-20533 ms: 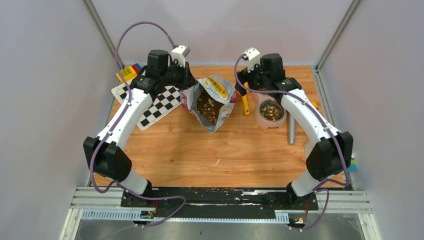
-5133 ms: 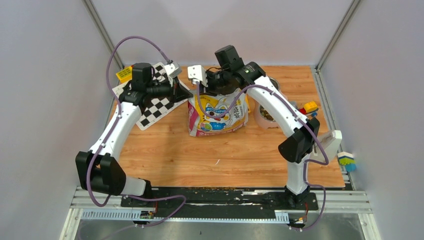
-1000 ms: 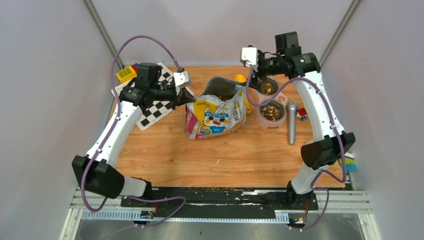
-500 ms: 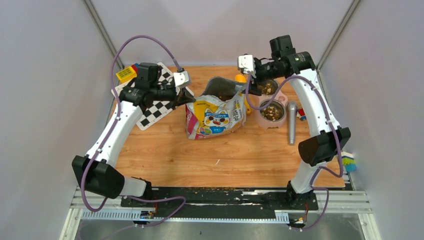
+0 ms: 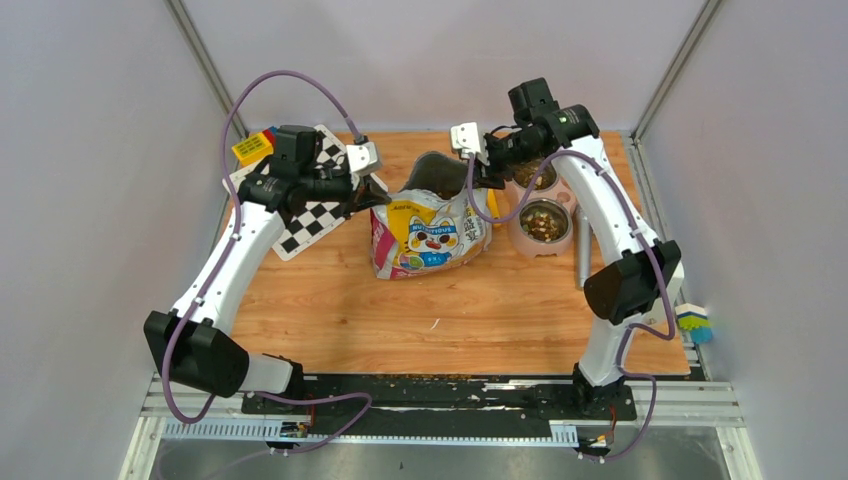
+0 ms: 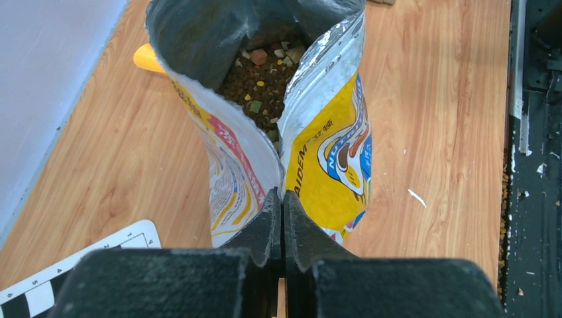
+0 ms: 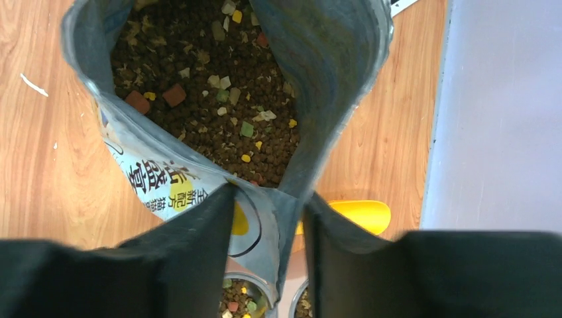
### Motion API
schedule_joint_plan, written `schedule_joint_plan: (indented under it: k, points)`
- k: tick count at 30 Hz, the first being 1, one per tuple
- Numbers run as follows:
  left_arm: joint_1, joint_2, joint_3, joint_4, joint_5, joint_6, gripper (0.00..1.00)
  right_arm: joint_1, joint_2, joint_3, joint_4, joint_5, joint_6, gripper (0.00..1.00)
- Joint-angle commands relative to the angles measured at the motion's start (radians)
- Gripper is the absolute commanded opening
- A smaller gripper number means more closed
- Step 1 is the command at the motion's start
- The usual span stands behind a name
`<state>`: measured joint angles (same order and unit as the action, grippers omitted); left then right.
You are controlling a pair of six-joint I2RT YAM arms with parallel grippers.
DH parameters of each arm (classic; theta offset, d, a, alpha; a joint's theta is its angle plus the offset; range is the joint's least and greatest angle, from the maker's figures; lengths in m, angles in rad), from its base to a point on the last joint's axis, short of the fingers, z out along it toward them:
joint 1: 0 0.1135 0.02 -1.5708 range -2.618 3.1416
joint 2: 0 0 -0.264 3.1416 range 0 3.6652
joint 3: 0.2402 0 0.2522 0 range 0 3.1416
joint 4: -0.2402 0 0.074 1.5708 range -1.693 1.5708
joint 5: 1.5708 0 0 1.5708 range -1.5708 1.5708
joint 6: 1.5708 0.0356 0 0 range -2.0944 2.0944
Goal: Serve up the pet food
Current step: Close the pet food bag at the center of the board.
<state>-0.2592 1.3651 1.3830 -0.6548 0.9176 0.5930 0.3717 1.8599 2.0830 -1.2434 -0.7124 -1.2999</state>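
Observation:
The cartoon-cat bag stands upright mid-table with its mouth spread open. Brown pet food with coloured bits fills the inside of the bag and also shows in the left wrist view. My left gripper is shut on the bag's left seam. My right gripper straddles the bag's right rim. Its jaws are half closed with the folded rim between them and a small gap still showing. A yellow scoop lies behind the bag.
Two metal bowls holding kibble sit in a pink stand right of the bag, under my right arm. A checkerboard sheet and a yellow block lie at the back left. A grey cylinder lies right of the bowls.
My right arm swung left from above the bowls to the bag's right rim, and its jaws narrowed around it. The left gripper and the bag moved too.

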Motion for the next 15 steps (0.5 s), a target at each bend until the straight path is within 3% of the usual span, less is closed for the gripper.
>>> schedule_joint_plan:
  k: [1,4,8,15]
  points:
    - [0.006,-0.079,0.037,0.041,0.078,0.008,0.0,0.012,0.023,0.08,-0.031,0.004,-0.003,0.36]
    - [0.006,-0.082,0.036,0.036,0.078,0.016,0.0,0.012,0.013,0.087,-0.036,0.022,0.004,0.24]
    - [0.006,-0.086,0.038,0.018,0.069,0.035,0.0,0.01,-0.017,0.081,-0.034,0.065,-0.006,0.0]
    - [0.032,-0.107,0.069,0.003,0.031,0.032,0.0,-0.022,-0.058,0.094,-0.036,0.117,-0.041,0.0]
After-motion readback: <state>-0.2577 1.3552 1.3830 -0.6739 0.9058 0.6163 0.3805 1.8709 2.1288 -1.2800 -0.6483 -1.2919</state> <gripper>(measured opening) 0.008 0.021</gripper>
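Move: At the right hand, the right corner of the pet food bag's open mouth already sits between the half-open fingers, about 1 cm left and level with them. The yellow scoop lies some 6 cm ahead, 5 cm right; the near bowl is about 16 cm right and 2 cm back, the far bowl 15 cm right and 8 cm ahead, all roughly 24 cm down. From the left hand, that right corner is about 17 cm right and 3 cm ahead. Closing from half open to shut, the right fingers pinch the front and back walls of the bag's right mouth corner together. The right hand all but stays in place, easing about half a centimetre to the right, away from the left hand, as the fingers finish closing. The left hand holds still and keeps its pinch on the left corner. ##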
